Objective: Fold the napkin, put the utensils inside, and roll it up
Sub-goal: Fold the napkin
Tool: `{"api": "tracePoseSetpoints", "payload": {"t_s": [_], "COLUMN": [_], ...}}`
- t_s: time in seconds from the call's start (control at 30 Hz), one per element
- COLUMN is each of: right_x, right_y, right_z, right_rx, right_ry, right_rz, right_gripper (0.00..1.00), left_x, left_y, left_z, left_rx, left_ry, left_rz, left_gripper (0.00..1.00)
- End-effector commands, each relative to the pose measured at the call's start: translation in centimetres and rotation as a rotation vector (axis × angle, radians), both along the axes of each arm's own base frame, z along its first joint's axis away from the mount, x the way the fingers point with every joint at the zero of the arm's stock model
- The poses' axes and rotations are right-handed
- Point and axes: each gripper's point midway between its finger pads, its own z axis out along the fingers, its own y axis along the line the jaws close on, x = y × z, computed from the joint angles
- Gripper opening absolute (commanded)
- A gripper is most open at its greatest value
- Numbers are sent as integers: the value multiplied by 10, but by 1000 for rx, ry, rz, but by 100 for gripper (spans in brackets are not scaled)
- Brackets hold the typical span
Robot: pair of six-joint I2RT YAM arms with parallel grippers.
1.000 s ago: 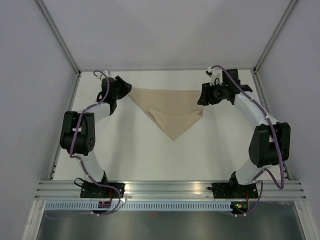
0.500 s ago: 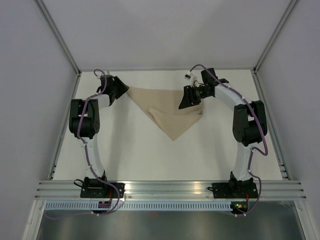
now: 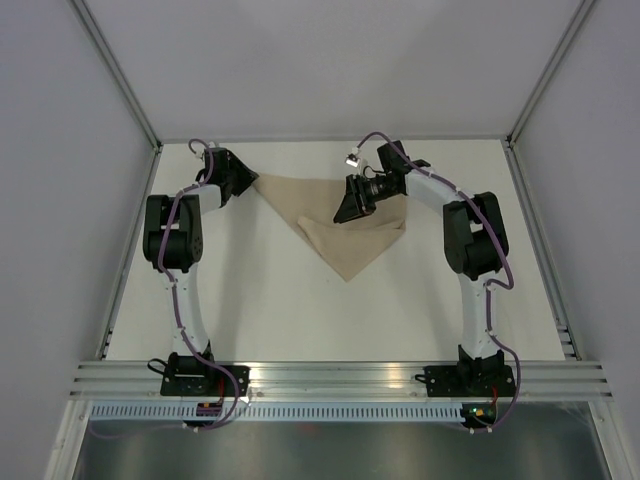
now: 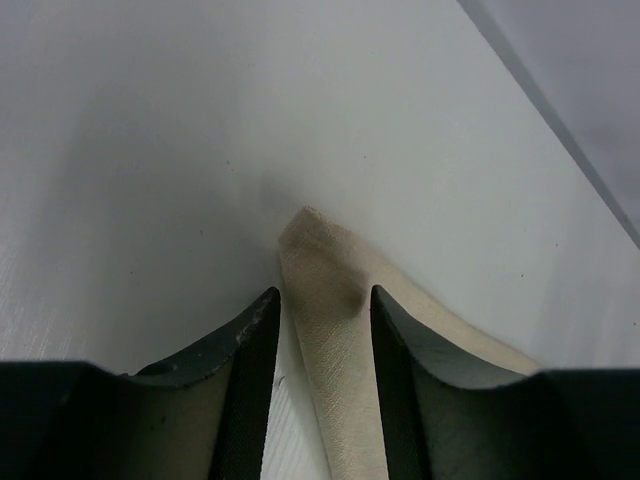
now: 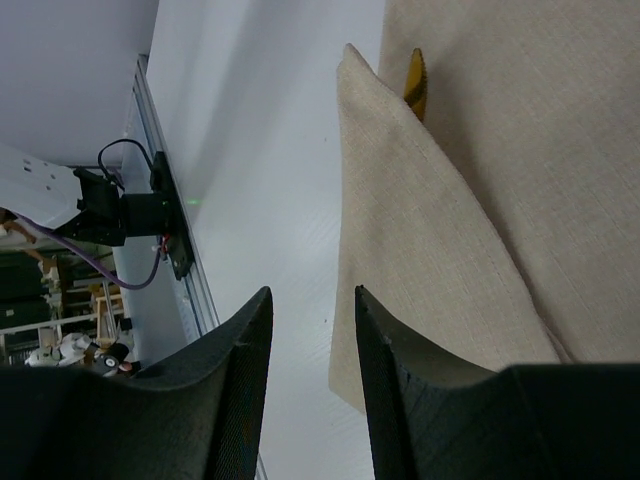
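The tan napkin [image 3: 345, 250] lies on the white table as a triangle pointing toward the arms, with a smaller flap [image 5: 410, 230] folded over its right half. A golden utensil tip [image 5: 415, 85] pokes out from under that flap; the rest of the utensils is hidden. My left gripper [image 3: 243, 180] sits at the napkin's far left corner. That corner [image 4: 310, 240] runs between its parted fingers, with table showing beside the cloth. My right gripper [image 3: 342, 214] hovers over the napkin's middle. It is open with nothing between its fingers [image 5: 312, 295].
White enclosure walls stand on three sides, with metal frame posts at the back corners. An aluminium rail [image 3: 340, 378] carrying both arm bases runs along the near edge. An arm base with cables [image 5: 150, 215] shows in the right wrist view.
My right arm has swung left, from the napkin's right corner to over its middle. My left gripper stayed at the left corner, its fingers a little closer together.
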Motion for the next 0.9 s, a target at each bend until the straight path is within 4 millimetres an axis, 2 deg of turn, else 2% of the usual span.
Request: {"api": "tracePoseSetpoints", "payload": {"t_s": [0.0,0.1,0.3,0.43,0.67,0.8,0.87], "right_x": [-8,-13,-8,-3,2,6,5], "right_y": [35,53,79,89,101,102,105], "right_z": [15,10,-1,-23,-53,-62,-65], "right_rx": [93,106,120,111,47,14,-6], "right_ry": [-17,1,17,61,67,56,58], "right_rz": [88,107,107,96,62,43,34], "right_gripper": [45,45,45,44,43,43,44], "left_x": [6,9,9,10,12,13,10], "left_y": [1,-3,-5,-8,-11,-16,-17], "left_z": [-5,-4,-4,-1,6,21,22], "left_rx": [-39,-58,-63,-71,-76,-88,-88], "left_ry": [25,19,8,-7,-39,-86,-92], "left_rz": [43,34,16,1,-23,-50,-57], "left_gripper": [46,39,28,23,11,8,7]}}
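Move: The napkin's far left corner lies right at the left gripper's fingertips, some 2 cm ahead and 2 cm below. From the right gripper, the folded flap's left corner is about 13 cm to its left, 2 cm ahead and 9 cm below, with the knife's blade tip showing about 2 cm farther out and 2 cm to the right of that corner. The near fold tip lies roughly 17 cm back, straight below in height by 9. From the left hand the flap's left corner is about 16 cm back and 13 cm to the right. Shut the left gripper almost fully on the napkin's far left corner, sinking about 1 cm as the fingers close and easing up slightly at the end. Meanwhile sweep the right gripper, kept half open, some 9 cm left towards the flap's left corner, then bring it down about 7 cm, mostly in the second half, until its fingers touch the flap beside that corner. ##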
